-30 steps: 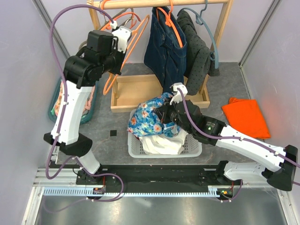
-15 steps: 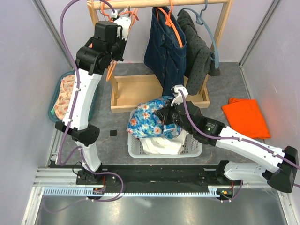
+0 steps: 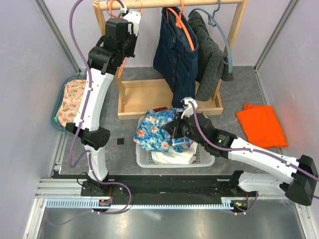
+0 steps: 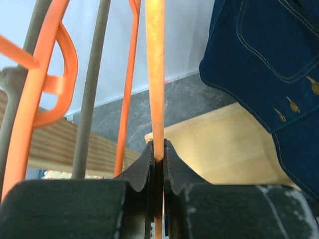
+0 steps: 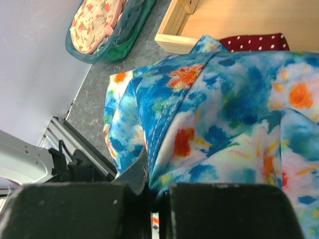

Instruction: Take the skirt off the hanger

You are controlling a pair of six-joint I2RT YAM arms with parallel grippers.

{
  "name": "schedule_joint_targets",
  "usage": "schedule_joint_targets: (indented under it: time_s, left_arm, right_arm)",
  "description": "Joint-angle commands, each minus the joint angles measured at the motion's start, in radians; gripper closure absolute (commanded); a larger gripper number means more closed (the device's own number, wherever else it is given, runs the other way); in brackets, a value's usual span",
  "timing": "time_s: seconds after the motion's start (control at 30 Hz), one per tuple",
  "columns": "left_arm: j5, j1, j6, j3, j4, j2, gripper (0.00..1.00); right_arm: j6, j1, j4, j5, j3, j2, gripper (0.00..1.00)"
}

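The skirt (image 3: 154,130) is blue floral cloth, bunched up over the white laundry basket (image 3: 202,158) and off the hanger. My right gripper (image 3: 182,128) is shut on a fold of it; in the right wrist view the skirt (image 5: 224,114) fills much of the frame, with its hem pinched in the right gripper (image 5: 154,191). My left gripper (image 3: 130,16) is raised to the wooden rail (image 3: 199,4). It is shut on a thin bar of the bare orange hanger (image 4: 155,74), which runs straight up from the left gripper (image 4: 156,158).
A denim garment (image 3: 174,50) and a dark grey one (image 3: 209,55) hang on the rail above the rack's wooden base (image 3: 144,97). A green basket of cloth (image 3: 65,107) stands at left. An orange cloth (image 3: 261,125) lies at right. More hangers (image 4: 37,89) hang beside my left gripper.
My left arm has moved the orange hanger forward at the same height. The right gripper has lowered the skirt slightly over the white basket.
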Motion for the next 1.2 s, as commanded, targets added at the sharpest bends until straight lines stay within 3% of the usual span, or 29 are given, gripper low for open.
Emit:
schedule_joint_targets:
  time_s: [0.0, 0.5, 0.57, 0.6, 0.67, 0.87, 0.97, 1.07, 1.17]
  left_arm:
    - [-0.038, 0.011, 0.031, 0.054, 0.11, 0.026, 0.98]
    - [-0.029, 0.043, -0.006, 0.021, 0.081, 0.067, 0.97]
    - [0.0, 0.043, -0.021, 0.001, 0.069, 0.04, 0.8]
    - [0.016, 0.041, -0.023, -0.03, 0.067, 0.0, 0.37]
    - [0.036, 0.031, -0.038, -0.059, 0.061, -0.04, 0.01]
    - [0.131, -0.034, -0.076, -0.139, 0.046, -0.22, 0.0]
    - [0.181, -0.092, -0.072, -0.159, 0.038, -0.286, 0.0]
    - [0.221, -0.132, -0.063, -0.17, 0.037, -0.333, 0.0]
    - [0.241, -0.141, -0.063, -0.174, 0.034, -0.355, 0.0]
  right_arm:
    - [0.041, -0.005, 0.07, -0.046, -0.034, -0.04, 1.0]
    - [0.05, -0.005, 0.057, -0.053, -0.078, -0.109, 1.0]
    - [0.052, -0.005, 0.045, -0.043, -0.091, -0.107, 1.0]
    - [0.05, -0.005, 0.036, -0.032, -0.103, -0.107, 1.0]
    - [0.055, -0.005, -0.01, 0.0, -0.111, -0.103, 1.0]
    - [0.09, -0.003, -0.078, -0.01, -0.144, -0.142, 1.0]
    - [0.029, 0.014, -0.069, -0.009, -0.152, -0.3, 1.0]
    - [-0.039, 0.025, -0.078, -0.05, -0.091, -0.432, 1.0]
    - [-0.066, 0.025, -0.165, -0.142, 0.006, -0.463, 1.0]
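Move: The left hand still holds the empty orange hanger, and its spot on the wooden rail is roughly 10 cm ahead, 3 cm left and 15 cm above. The already empty hangers are about 8 cm ahead and 7 cm left, slightly higher; the jeans are around 20 cm right, 8 cm ahead and 5 cm lower. The right hand grips the floral cloth, with the basket's middle 2 cm ahead, 1 cm right and some 13 cm below. The left fingers carry the orange hanger about 4 cm forward and slightly down beneath the rail, open wide to let go of its bar, then pull back some 16 cm, rising and swinging clockwise. The right hand keeps its pinch on the floral cloth, drawing it back and right as it sinks about 4 cm over the basket, then rises quickly. ##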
